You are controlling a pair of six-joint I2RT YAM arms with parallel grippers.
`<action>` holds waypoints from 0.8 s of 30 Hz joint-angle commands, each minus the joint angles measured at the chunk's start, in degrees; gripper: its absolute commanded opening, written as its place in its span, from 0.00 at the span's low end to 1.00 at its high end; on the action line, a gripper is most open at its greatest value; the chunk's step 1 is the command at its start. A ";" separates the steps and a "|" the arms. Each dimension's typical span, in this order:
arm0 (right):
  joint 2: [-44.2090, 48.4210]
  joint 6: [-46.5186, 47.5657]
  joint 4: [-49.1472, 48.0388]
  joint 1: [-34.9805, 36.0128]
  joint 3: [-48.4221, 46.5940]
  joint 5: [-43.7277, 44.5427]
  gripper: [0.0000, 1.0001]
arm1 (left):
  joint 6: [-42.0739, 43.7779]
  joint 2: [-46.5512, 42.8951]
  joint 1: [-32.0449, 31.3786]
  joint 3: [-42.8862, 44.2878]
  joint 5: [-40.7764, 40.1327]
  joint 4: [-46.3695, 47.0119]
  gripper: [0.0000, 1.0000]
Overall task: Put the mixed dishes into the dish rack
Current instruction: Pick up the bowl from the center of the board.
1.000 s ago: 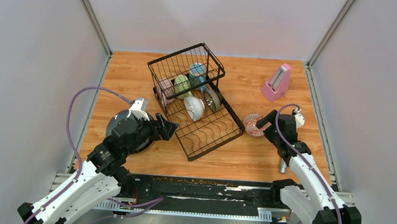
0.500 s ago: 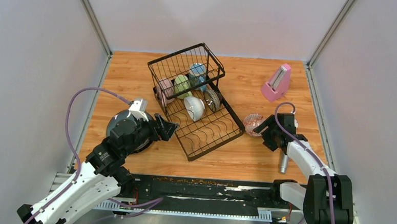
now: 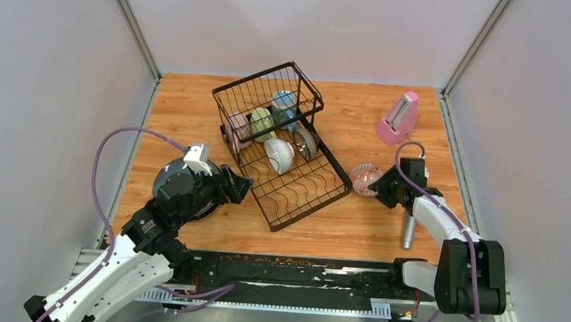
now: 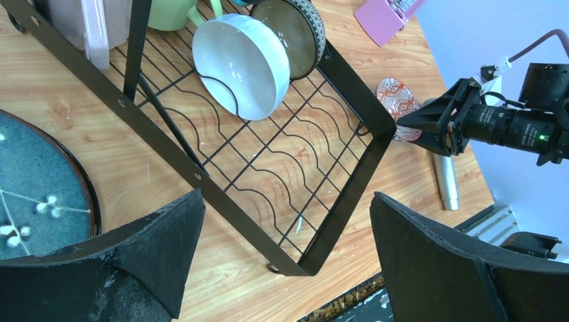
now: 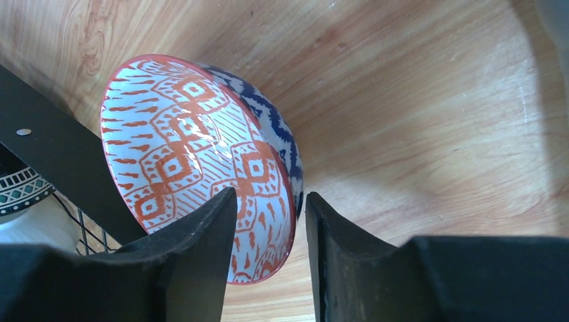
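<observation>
The blue-red patterned bowl (image 3: 363, 177) (image 5: 194, 161) sits tilted on the wood just right of the dish rack (image 3: 313, 204) (image 4: 121, 104). My right gripper (image 3: 379, 186) (image 5: 268, 198) straddles the bowl's near rim, one finger inside and one outside. Its jaws are narrow but open, with a gap still showing beside the rim. In the rack stand a white bowl (image 3: 278, 155) (image 4: 231, 64), a dark bowl (image 3: 306, 142), and pink, green and blue mugs (image 3: 261, 123). My left gripper (image 3: 244, 185) (image 4: 287, 196) hangs wide open and empty over the rack's near corner. A dark speckled plate (image 3: 165, 183) (image 4: 33, 194) lies under the left arm.
A pink metronome (image 3: 398, 119) stands at the back right. A silver microphone (image 3: 408, 232) (image 4: 445, 184) lies on the wood near the right arm. The rack's black frame bar (image 5: 60, 154) runs close against the patterned bowl's left side. Grey walls enclose the table.
My right gripper has come down and in around the patterned bowl's rim, and its jaws have narrowed a lot. The left arm has shifted only slightly and stays open.
</observation>
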State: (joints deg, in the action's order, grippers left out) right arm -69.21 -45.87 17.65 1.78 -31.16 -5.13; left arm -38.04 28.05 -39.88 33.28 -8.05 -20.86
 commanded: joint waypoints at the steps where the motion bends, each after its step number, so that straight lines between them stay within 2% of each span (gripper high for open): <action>1: 1.38 1.47 -1.56 -0.21 -1.95 1.72 0.40 | 0.74 0.90 0.13 2.05 -0.95 0.39 1.00; 3: 2.12 1.63 -1.52 -0.22 -1.62 2.31 0.35 | 0.69 1.21 0.15 2.05 -0.87 0.38 1.00; 8: 3.56 1.69 -1.46 -0.20 -0.97 2.93 0.31 | 0.74 2.16 0.16 2.10 -0.25 0.73 1.00; 11: 4.19 1.74 -1.43 -0.21 -0.60 2.77 0.15 | 1.44 2.87 0.20 2.50 0.35 0.57 1.00; 16: 5.59 1.50 -1.33 -0.20 0.00 2.53 0.12 | 2.46 4.60 0.12 3.47 1.44 0.40 1.00; 17: 6.18 1.48 -1.17 -0.22 -0.04 2.41 0.07 | 2.47 5.03 0.10 3.64 1.72 0.39 1.00; 21: 8.90 1.40 -0.19 -0.22 -0.26 2.35 0.02 | 2.23 6.00 0.13 3.89 2.03 0.31 1.00; 24: 11.97 1.18 1.35 -0.24 -0.48 3.50 0.01 | 1.94 6.49 0.15 3.91 2.08 0.49 1.00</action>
State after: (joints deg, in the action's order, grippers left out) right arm -61.73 -44.45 19.59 1.37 -30.74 -1.72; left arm -36.80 34.04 -39.88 34.98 -6.48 -21.26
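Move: The bowl's middle is about 4 cm ahead of and 4 cm to the left of the right hand, roughly 1 cm lower, its near right rim already between the half-open fingers. The rack's right corner is some 9 cm to this hand's left and 1 cm ahead. A silver microphone lies about 7 cm back and 11 cm to the right; the pink metronome stands 22 cm ahead, 5 cm right. From the left hand the bowl is some 12 cm ahead, 33 cm right and 20 cm below. Up and a little to the right, the right hand eases about 1 cm each way while its fingers close from half open and pinch the bowl's near right rim, one finger inside and one outside. It then climbs more quickly to roughly 2.5 cm above its start, the fingers tipping up some 5 degrees. The left hand, empty and wide open, sinks about 1.5 cm. ##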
